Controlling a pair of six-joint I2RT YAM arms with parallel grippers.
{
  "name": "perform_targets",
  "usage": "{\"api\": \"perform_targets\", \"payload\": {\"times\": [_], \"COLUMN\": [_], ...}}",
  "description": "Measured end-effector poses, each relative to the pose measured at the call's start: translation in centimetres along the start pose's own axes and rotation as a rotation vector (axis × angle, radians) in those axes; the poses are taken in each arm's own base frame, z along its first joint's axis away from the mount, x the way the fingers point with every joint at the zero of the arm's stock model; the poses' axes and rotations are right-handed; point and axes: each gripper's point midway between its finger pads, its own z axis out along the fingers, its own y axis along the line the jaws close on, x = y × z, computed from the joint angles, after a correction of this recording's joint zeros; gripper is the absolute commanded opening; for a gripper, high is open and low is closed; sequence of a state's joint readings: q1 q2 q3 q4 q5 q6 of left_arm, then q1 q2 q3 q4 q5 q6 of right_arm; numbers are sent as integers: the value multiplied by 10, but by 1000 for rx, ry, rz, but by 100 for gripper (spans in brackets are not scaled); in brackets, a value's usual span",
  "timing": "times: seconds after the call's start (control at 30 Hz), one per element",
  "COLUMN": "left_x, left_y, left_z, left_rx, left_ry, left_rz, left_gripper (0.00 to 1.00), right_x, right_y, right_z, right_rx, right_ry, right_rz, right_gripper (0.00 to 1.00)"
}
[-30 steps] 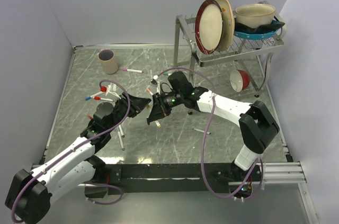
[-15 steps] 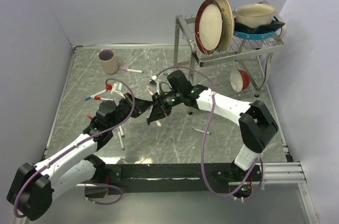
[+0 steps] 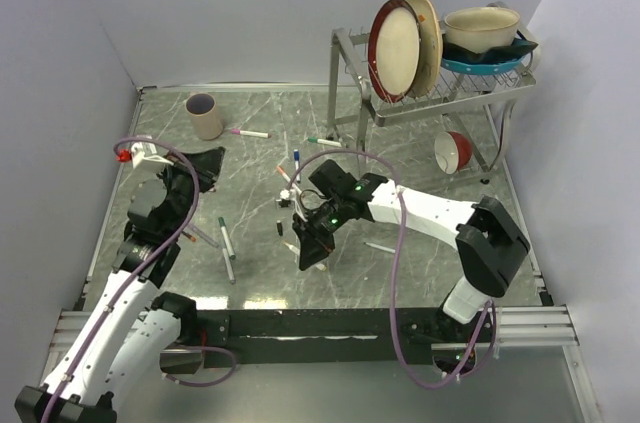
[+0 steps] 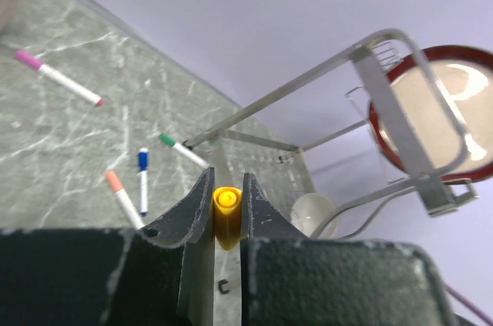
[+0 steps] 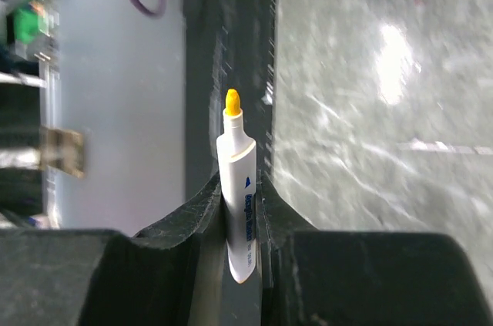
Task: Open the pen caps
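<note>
My left gripper (image 4: 226,179) is shut on a yellow pen cap (image 4: 226,216), which stands end-on between the fingers, off its pen. It hangs at the table's left side (image 3: 207,165). My right gripper (image 5: 240,181) is shut on a white pen barrel (image 5: 241,218) whose bare yellow tip (image 5: 231,101) points away. That gripper sits mid-table (image 3: 306,257), pointing at the near edge. Capped pens lie on the table: pink (image 3: 247,132), green (image 3: 325,142), blue (image 3: 296,158), orange (image 3: 283,174) and another green (image 3: 225,234).
A beige cup (image 3: 204,115) stands at the back left. A metal dish rack (image 3: 349,73) with plates and bowls fills the back right, a red bowl (image 3: 455,150) beneath it. One more pen (image 3: 380,247) lies right of the right gripper. Walls close in on both sides.
The two grippers, close together mid-table before, have pulled apart. The left shut on the yellow cap and swung left with it. The right moved toward the near edge with the uncapped pen.
</note>
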State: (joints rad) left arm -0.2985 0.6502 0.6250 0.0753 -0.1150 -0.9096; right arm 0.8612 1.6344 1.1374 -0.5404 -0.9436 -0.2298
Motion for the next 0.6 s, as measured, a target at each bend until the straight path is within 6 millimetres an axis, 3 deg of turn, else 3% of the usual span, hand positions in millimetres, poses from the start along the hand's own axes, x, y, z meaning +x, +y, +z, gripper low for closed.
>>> {"api": "perform_targets", "payload": {"times": [0.17,0.27,0.6], "left_x": [14,32,137], "left_y": [20,38,98], "left_z": [-6,-14,-33], "left_rx": [-75,-116,-233], "left_ry": [55,115,477], "left_rz": [20,14,-50], "left_gripper": [1,1,1], "right_x": [20,31,115], "right_y": [2,-1,-47], "right_z": [-21,-36,-91], "right_rx": [78,156,567], "right_ry": [84,134,308], "right_rz": [-138,-213,-230], "right_gripper": [0,0,2]}}
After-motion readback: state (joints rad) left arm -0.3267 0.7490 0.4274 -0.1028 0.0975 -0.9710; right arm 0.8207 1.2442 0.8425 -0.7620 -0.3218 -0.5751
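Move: The left hand, holding the yellow cap, has the black cap on the table about 11 cm to its right, level with it and 30 cm below; the green pen lies 4 cm left and 4 cm back. From the right hand, holding the uncapped yellow pen, the uncapped white pen lies some 19 cm right, 8 cm ahead and 12 cm below; the rack's near foot is 14 cm right and 19 cm ahead. Left lowers the yellow cap about 16 cm towards the black cap; right carries its pen 14 cm right, descending. ##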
